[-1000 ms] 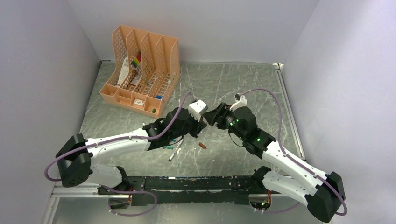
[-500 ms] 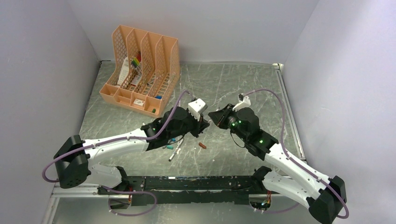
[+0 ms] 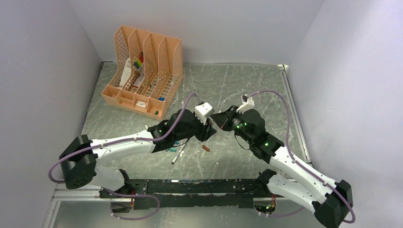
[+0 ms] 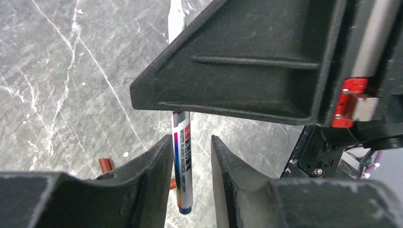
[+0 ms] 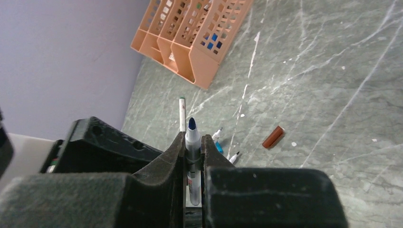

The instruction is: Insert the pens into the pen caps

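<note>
A white-grey pen (image 5: 192,129) with a dark blue tip stands clamped between the fingers of my right gripper (image 5: 193,137), which is shut on it. In the left wrist view the same pen's (image 4: 183,166) lower barrel hangs between the parted fingers of my left gripper (image 4: 190,142). That gripper is open, with a gap on the pen's right side. The two grippers meet nose to nose above the table's middle, left gripper (image 3: 208,131) and right gripper (image 3: 217,118). A red-brown pen cap (image 5: 273,137) lies on the table (image 3: 247,90) beneath them.
Loose pens lie on the table left of the cap: a long one (image 3: 178,154), a teal-ended one (image 5: 217,136) and a white one (image 5: 182,113). An orange desk organiser (image 3: 142,71) stands at the back left, holding coloured markers. Walls close in on both sides.
My right gripper has shut on the pen that my left gripper held. The left gripper's fingers have since parted from it. Both arms stayed close together.
</note>
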`<control>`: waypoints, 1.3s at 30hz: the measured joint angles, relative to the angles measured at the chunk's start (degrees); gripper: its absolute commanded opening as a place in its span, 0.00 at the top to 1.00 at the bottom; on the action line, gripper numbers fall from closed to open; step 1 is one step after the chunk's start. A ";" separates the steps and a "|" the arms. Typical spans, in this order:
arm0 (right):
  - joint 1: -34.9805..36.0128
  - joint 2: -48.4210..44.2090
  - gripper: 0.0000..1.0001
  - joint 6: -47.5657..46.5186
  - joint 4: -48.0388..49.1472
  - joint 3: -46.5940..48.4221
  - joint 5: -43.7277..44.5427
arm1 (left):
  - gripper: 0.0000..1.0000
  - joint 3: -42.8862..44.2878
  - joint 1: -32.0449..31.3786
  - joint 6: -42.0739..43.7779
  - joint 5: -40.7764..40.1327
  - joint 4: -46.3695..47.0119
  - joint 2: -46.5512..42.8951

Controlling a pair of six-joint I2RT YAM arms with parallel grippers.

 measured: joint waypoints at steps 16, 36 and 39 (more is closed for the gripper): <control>-0.33 -0.70 0.48 -0.02 -0.02 -0.02 -1.84 | 0.93 1.18 0.09 0.42 -0.24 -0.35 1.75; 3.76 10.95 0.48 -12.72 -13.99 -2.40 6.69 | 0.93 -6.36 15.41 -0.17 3.52 -0.33 -2.62; 5.90 15.26 0.48 -14.91 -13.77 -2.21 5.86 | 0.93 -6.40 15.76 -0.24 5.14 -0.31 -3.28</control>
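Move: The upright pen, already pinched by the right fingers, stands between the left hand's open fingers; its middle is about 2 cm ahead of and 2 cm above the left hand, and some 2 cm back and 1 cm below the right. The nearer brown cap lies on the table almost straight under the right hand, about 21 cm down, 1 cm back and 2 cm left. The other brown cap is roughly 7 cm farther out and 3 cm left of it. Staying nearly in place, the left hand closes on the lower part of the pen; the right fingers then open and let go. The left carries the pen left and forward, about 8 cm by 7, sinking slightly, while the right slips off rightward, then drops some 15 cm with a little pull back, open and tipping well downward, towards the nearer brown cap. ##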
